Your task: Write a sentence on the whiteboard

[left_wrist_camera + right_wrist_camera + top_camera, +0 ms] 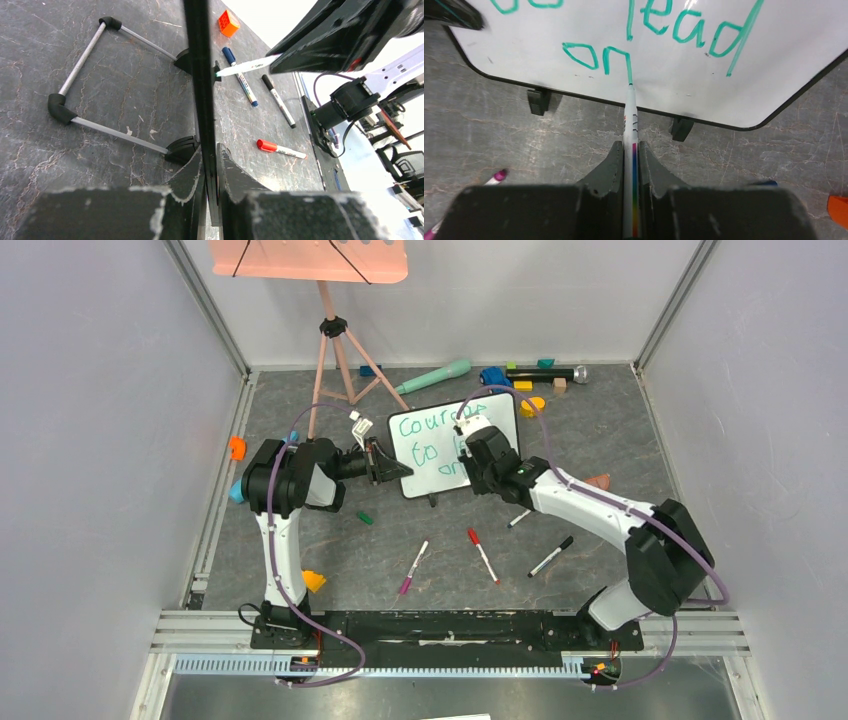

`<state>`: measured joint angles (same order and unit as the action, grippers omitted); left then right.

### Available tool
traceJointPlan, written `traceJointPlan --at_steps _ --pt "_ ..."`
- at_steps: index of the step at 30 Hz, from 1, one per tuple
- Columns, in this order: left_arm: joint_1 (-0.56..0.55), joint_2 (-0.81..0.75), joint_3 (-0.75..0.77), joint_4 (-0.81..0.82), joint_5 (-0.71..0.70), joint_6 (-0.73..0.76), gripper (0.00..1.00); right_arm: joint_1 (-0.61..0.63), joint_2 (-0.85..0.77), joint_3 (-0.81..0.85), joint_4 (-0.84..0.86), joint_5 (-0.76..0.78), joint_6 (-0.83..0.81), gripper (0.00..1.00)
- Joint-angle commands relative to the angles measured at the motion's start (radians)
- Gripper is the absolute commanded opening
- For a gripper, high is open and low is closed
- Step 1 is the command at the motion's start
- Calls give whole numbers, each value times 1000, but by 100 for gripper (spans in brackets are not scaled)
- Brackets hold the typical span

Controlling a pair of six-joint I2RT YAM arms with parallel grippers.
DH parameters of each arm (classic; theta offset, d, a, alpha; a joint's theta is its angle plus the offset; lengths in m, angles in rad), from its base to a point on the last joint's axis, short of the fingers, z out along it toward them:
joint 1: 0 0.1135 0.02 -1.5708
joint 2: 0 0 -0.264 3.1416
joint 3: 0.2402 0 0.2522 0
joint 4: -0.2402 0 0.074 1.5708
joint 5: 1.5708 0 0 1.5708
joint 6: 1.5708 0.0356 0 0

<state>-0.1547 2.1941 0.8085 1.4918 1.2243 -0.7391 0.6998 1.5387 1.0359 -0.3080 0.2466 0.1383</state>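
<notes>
The whiteboard [432, 452] stands upright on its black feet in the middle of the table. The sentence [430, 426] is in teal letters on it; the right wrist view shows "lead" [684, 27] and "on" [596, 56]. My left gripper [396, 470] is shut on the board's left edge, which the left wrist view shows as a dark bar [197, 75] between my fingers [210, 150]. My right gripper [630, 147] is shut on a white marker [629, 120], its teal tip touching the board at the end of the "n". The marker [245, 66] also meets the board in the left wrist view.
Loose markers lie in front of the board: purple [413, 567], red [484, 555], black [551, 556]. A green cap [365, 518] lies near my left arm. A salmon-pink tray [310, 260] on a tripod stands at the back left. Toys [520, 375] line the back edge.
</notes>
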Motion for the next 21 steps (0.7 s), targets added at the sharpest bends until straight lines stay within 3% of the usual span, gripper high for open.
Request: traceJointPlan --at_steps 1,9,17,21 --pt "-8 0 6 66 34 89 17 -7 -124 -7 73 -68 7 1" --pt "-5 -4 3 65 37 92 40 -8 -257 -56 121 -98 -2 5" --pt "0 -16 3 65 53 93 83 -8 -271 -47 115 -91 -4 5" --pt "1 -22 1 65 57 96 89 -8 -274 -31 109 -86 -15 5"
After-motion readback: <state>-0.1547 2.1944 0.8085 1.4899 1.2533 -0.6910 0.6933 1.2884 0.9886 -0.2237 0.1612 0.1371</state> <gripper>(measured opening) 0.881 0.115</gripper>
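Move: The whiteboard, still pinched near its lower left corner by the left fingers, has its middle about 12 cm to the left hand's right, 5 cm ahead and 3 cm above; the green cap lies some 10 cm back, 7 cm left, 8 cm below. From the marker-holding right hand, the board's middle is roughly 7 cm ahead and 5 cm left, 1 cm below; "on" is 5 cm ahead, 5 cm left, 5 cm below, and "lead" 8 cm ahead, straight out, 2 cm below. The whiteboard's left edge is let go by the left fingers, which spread from nearly shut to almost fully open while that hand stays beside it. Meanwhile the right hand lifts the green marker away from the last leg of the "n" in "on", rising briskly about 9 cm and drawing back slightly, the wrist tipping the fingers up some 15 degrees, then holds still with its grip kept. ##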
